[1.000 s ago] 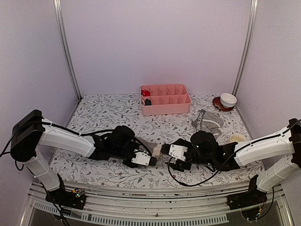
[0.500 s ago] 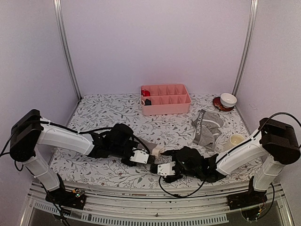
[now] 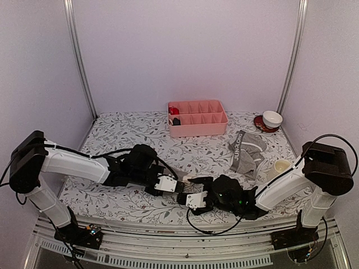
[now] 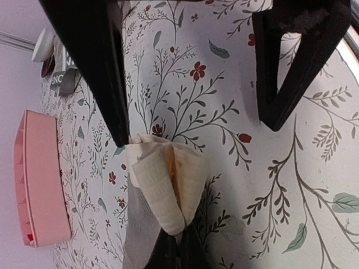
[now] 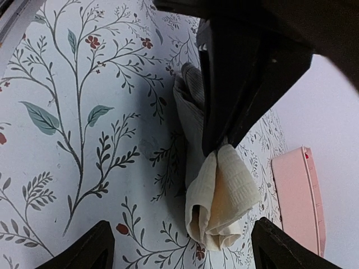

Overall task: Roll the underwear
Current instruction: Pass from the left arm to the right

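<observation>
The plain grey briefs (image 3: 175, 172) lie on the flowered table, their pale waistband (image 4: 165, 179) folded into a bunch. My left gripper (image 4: 176, 238) is shut on that bunch from the left, and in the top view this left gripper (image 3: 176, 186) lies low near the front edge. My right gripper (image 5: 185, 249) faces it, open, its fingertips (image 5: 84, 249) spread wide on either side of the waistband bunch (image 5: 221, 196) and a little short of it. From above, the right gripper (image 3: 189, 193) sits just right of the left one. The grey boxer-briefs (image 3: 247, 150) lie crumpled at the right.
A pink divided tray (image 3: 197, 130) stands at the back middle with small items in its left cells. A white bowl (image 3: 272, 118) on a red saucer sits at the back right. A pale cup (image 3: 282, 165) stands near the right arm. The table's front edge is close.
My right gripper has swung left and toward the front edge, and now faces the waistband with wide jaws. The left gripper kept its grip and barely moved.
</observation>
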{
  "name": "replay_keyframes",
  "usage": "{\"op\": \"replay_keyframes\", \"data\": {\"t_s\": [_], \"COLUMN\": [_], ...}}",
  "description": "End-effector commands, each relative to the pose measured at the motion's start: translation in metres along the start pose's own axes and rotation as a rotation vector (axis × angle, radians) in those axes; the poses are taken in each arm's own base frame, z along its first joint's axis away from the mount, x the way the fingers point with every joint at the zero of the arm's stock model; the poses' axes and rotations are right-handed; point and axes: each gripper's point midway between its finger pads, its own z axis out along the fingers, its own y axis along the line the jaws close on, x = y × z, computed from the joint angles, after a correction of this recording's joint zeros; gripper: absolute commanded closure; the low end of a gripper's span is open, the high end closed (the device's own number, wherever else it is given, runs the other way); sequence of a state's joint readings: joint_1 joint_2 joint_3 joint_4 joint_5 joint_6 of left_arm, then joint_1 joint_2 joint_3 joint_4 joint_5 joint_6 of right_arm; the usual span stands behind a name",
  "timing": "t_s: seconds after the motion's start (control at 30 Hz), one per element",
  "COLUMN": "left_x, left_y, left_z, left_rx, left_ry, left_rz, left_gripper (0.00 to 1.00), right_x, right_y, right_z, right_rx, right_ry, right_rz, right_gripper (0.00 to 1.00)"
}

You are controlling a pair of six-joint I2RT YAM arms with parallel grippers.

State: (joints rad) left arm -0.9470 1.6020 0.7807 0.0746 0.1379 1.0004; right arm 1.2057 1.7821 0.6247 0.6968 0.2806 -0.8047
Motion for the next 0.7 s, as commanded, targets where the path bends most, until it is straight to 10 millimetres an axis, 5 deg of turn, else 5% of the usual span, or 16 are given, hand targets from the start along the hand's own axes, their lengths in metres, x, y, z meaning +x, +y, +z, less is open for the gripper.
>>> {"op": "replay_keyframes", "data": {"t_s": [0.0,0.33,0.53,0.67], "left_x": [-0.009,-0.012,-0.013,-0.013], "left_y": [0.009,0.013,0.011,0.010], "left_z": [-0.007,-0.011,-0.011,-0.011], "left_rx": [-0.018,-0.020,-0.013,-0.006], "left_ry": [-0.054,-0.074,-0.078,-0.081], "left_rz": [0.001,-0.006,-0.006,-0.007], "left_gripper": [1.00,1.00,1.00,1.00], "right_x": [-0.032,-0.030,-0.034,-0.033], "right_y": [-0.029,-0.023,-0.026,-0.023], "right_z": [-0.022,-0.011,-0.008,-0.004], "right_rx": [0.093,0.120,0.114,0.099], "right_ry": [-0.165,-0.190,-0.208,-0.206], "right_rz": [0.099,0.085,0.098,0.106], "right_gripper": [0.13,0.16,0.36,0.39]}}
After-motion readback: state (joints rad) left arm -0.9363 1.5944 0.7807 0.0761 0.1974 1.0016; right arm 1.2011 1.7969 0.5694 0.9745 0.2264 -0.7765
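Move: The underwear's cream waistband end, pinched in the shut left fingers, stands about 3 cm to the right hand's left, 2 cm ahead and 2 cm above, nearer that hand's upper finger. It is only some 1 cm to the left hand's right, about level with it. From the right hand, the pink box is about 34 cm ahead and 4 cm right, the lettered grey cloth some 19 cm ahead and 25 cm right. With no grip on the cloth yet, the right hand brings its open fingers up around the waistband end, rising about 3.5 cm and easing a centimetre left while its fingertips tilt up some 10 degrees. Once up, its wide fingers begin closing, to a bit over half open, one on either side of the roll. The left hand stays put and keeps its pinch. ##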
